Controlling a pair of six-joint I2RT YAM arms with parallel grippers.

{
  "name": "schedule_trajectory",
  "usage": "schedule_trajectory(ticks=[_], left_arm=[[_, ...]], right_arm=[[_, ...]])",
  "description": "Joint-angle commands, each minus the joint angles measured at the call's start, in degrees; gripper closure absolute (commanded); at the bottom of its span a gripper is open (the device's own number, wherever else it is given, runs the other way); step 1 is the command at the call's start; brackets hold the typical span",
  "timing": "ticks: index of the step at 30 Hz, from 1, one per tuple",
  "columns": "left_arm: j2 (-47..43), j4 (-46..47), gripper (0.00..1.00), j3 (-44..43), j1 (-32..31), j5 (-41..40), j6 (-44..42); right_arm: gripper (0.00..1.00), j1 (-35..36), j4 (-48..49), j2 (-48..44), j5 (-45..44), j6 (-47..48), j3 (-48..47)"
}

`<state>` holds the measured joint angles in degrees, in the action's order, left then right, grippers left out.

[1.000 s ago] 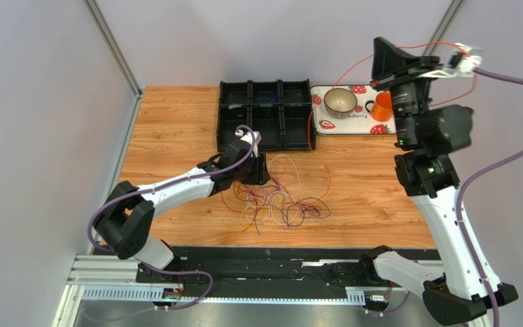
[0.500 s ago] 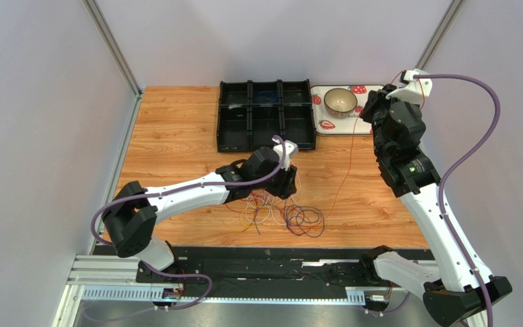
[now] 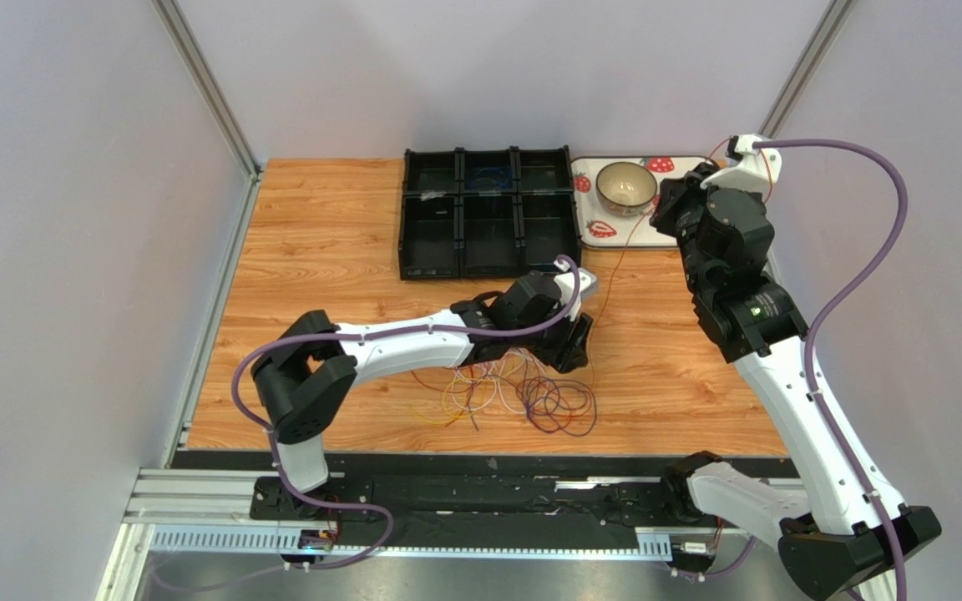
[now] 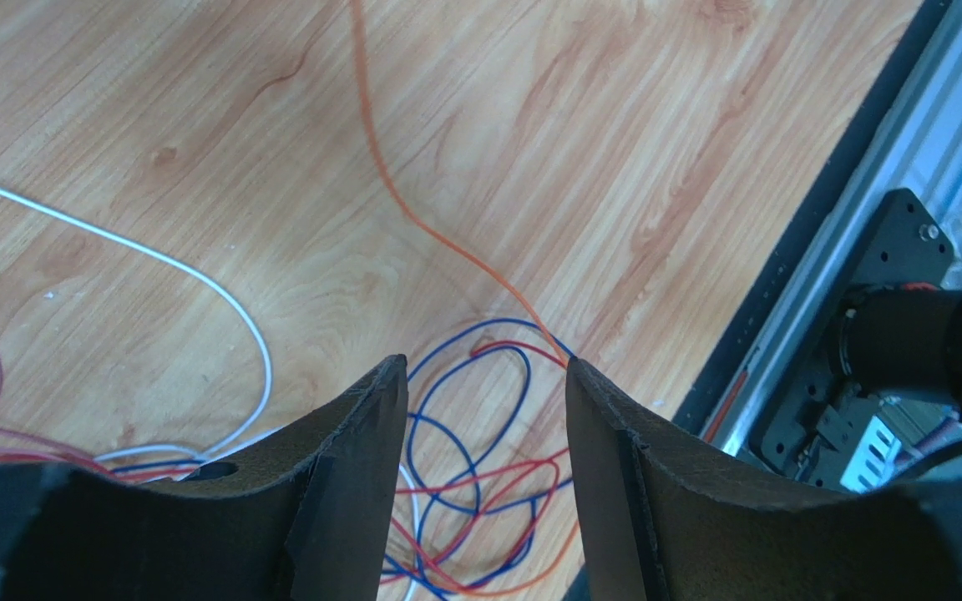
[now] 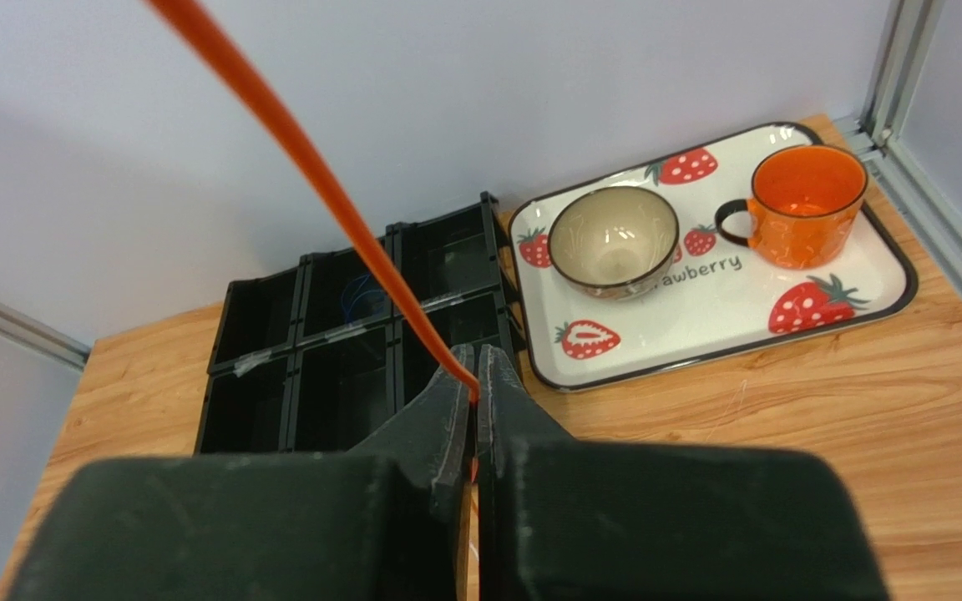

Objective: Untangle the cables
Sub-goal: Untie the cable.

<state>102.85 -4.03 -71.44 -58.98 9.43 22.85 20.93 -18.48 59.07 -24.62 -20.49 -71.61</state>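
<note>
The cables (image 3: 530,395) lie as a loose tangle of purple, red, yellow and white loops on the wooden table near the front edge. My left gripper (image 3: 570,344) hovers at the tangle's right side, open. In the left wrist view blue and red loops (image 4: 480,438) lie on the table below the gap between its fingers (image 4: 480,376), with nothing gripped. My right gripper (image 3: 672,207) is raised near the tray, shut on an orange cable (image 5: 311,163). That cable (image 4: 380,163) trails down across the table into the tangle.
A black compartment organiser (image 3: 486,213) stands at the back middle. Beside it is a strawberry-print tray (image 5: 725,301) with a bowl (image 5: 612,238) and an orange mug (image 5: 806,194). A black rail (image 3: 499,482) runs along the front edge.
My left arm has reached further right, from the tangle's left to its right side. My right arm has swung down and in, lowering the orange cable. The tangle still lies in loose loops.
</note>
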Motion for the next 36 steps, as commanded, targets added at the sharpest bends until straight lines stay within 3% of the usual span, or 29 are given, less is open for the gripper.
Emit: schedule_trajectory(ticks=[1,4,10,15,26,36], left_arm=[[3.58,0.96,0.42,-3.61,-0.26,-1.95,2.63],[6.57,-1.68,0.42,-6.78,-0.26,-6.79,4.48],[11.32,-0.89,0.41,-10.47,-0.35,-4.51,6.06],[14.57,-2.91,0.42,-12.67,-0.35,-8.81,7.91],[11.41,-3.79,0.43,-9.16,-0.61,-13.74,8.61],[15.71,-1.34,0.47,-12.06,-0.87,-13.21,8.88]], right_arm=[[1.0,-0.01,-1.12,-0.71,3.87,-3.24,0.95],[1.0,-0.1,-1.82,-0.97,4.75,-3.94,0.95],[1.0,-0.1,-2.7,-1.76,7.83,-6.23,1.65],[1.0,-0.01,-3.4,-2.2,9.06,-6.93,1.74],[1.0,-0.01,-4.2,-2.56,11.44,-7.81,2.09],[1.0,-0.01,-4.19,-2.82,12.93,-8.51,2.27]])
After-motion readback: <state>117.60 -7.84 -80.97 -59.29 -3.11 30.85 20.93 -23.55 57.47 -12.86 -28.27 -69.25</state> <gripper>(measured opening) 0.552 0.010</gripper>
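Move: The lower stretch of the orange cable, where it meets the table, lies about 4 cm ahead of the open left hand, 5 cm to its right and 10 cm below. The blue-red loops are 7 cm back and straight below; the main tangle is 12 cm left and 1 cm back. From the right hand, pinching the cable's upper part, that stretch lies 9 cm back, 9 cm left and 37 cm down; the bowl is 22 cm ahead, 2 cm right. Left hand, open, sinks about 7 cm and forward 4 towards the orange cable; right, still pinching it, shifts left-down. ##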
